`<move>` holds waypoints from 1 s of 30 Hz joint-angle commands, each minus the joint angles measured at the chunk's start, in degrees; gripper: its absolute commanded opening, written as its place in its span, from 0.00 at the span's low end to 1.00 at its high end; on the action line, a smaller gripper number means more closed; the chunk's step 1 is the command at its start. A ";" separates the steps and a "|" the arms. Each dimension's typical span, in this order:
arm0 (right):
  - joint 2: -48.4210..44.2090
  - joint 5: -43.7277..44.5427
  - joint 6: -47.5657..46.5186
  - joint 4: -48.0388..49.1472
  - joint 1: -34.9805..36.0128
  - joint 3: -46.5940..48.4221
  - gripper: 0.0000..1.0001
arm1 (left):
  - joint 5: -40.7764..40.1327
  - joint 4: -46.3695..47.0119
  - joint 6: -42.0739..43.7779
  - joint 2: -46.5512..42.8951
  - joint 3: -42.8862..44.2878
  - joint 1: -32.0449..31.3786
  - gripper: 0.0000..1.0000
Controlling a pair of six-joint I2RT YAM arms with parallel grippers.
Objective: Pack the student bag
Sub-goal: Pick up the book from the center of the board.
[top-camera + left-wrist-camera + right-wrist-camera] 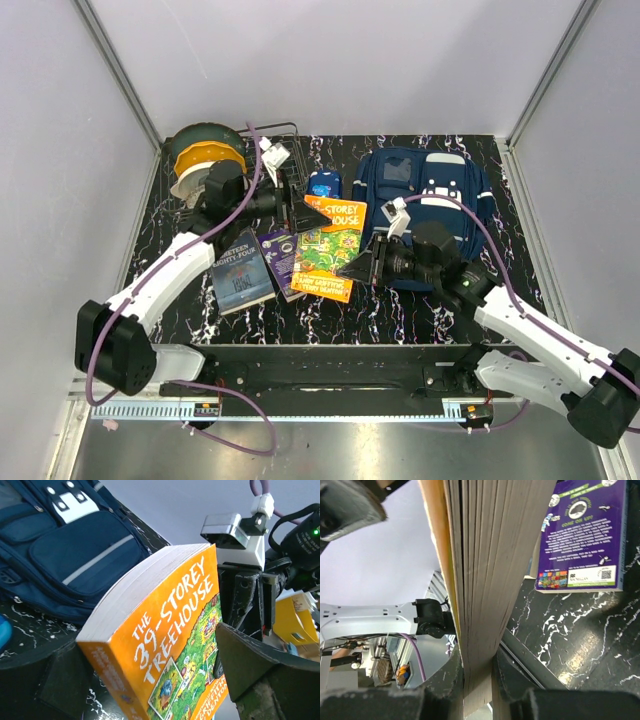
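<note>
The student bag (425,200), a navy backpack with white stripes, lies at the back right of the table; in the left wrist view the bag (75,555) shows behind the book. An orange book, "The 39-Storey Treehouse" (330,245), is held tilted off the table. My right gripper (362,268) is shut on its page edge, and the fingers (477,670) pinch the pages (485,555). My left gripper (298,205) stands open at the book's far end. Its fingers (150,665) sit on either side of the book's spine corner (170,630) without clamping it.
A purple book (280,255) and a grey-blue book (240,272) lie left of the orange one. A small blue pencil case (324,183) sits behind it. A wire basket (285,140) and a stack of green, yellow-orange and whitish dishes stand at the back left.
</note>
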 commanded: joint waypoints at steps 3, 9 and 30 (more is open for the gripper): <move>0.30 -8.55 -2.67 11.92 -0.09 2.24 0.00 | 10.47 6.94 -3.16 3.52 3.49 -0.86 0.99; 2.32 -11.20 -5.31 9.28 -0.35 4.00 0.00 | 12.67 5.80 -1.85 3.35 3.40 -0.95 0.78; -10.41 24.22 0.74 -8.65 -0.97 2.26 1.00 | -15.97 3.50 -11.22 1.06 4.72 3.53 0.00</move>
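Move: The orange Treehouse book, still pinched at its lower right edge by the right hand, has its middle about 7 cm back and 3 to the right of the left hand, 2 lower; from the right hand it is roughly 3 cm ahead and 5 left, 1 higher. Some 18 cm below the left hand lie the purple book, 12 cm back and 8 left, and the blue pencil case, 3 ahead and 2 right. Left hand eases back, pinches the book and carries it forward some 5 cm; right opens and retreats rightward. ##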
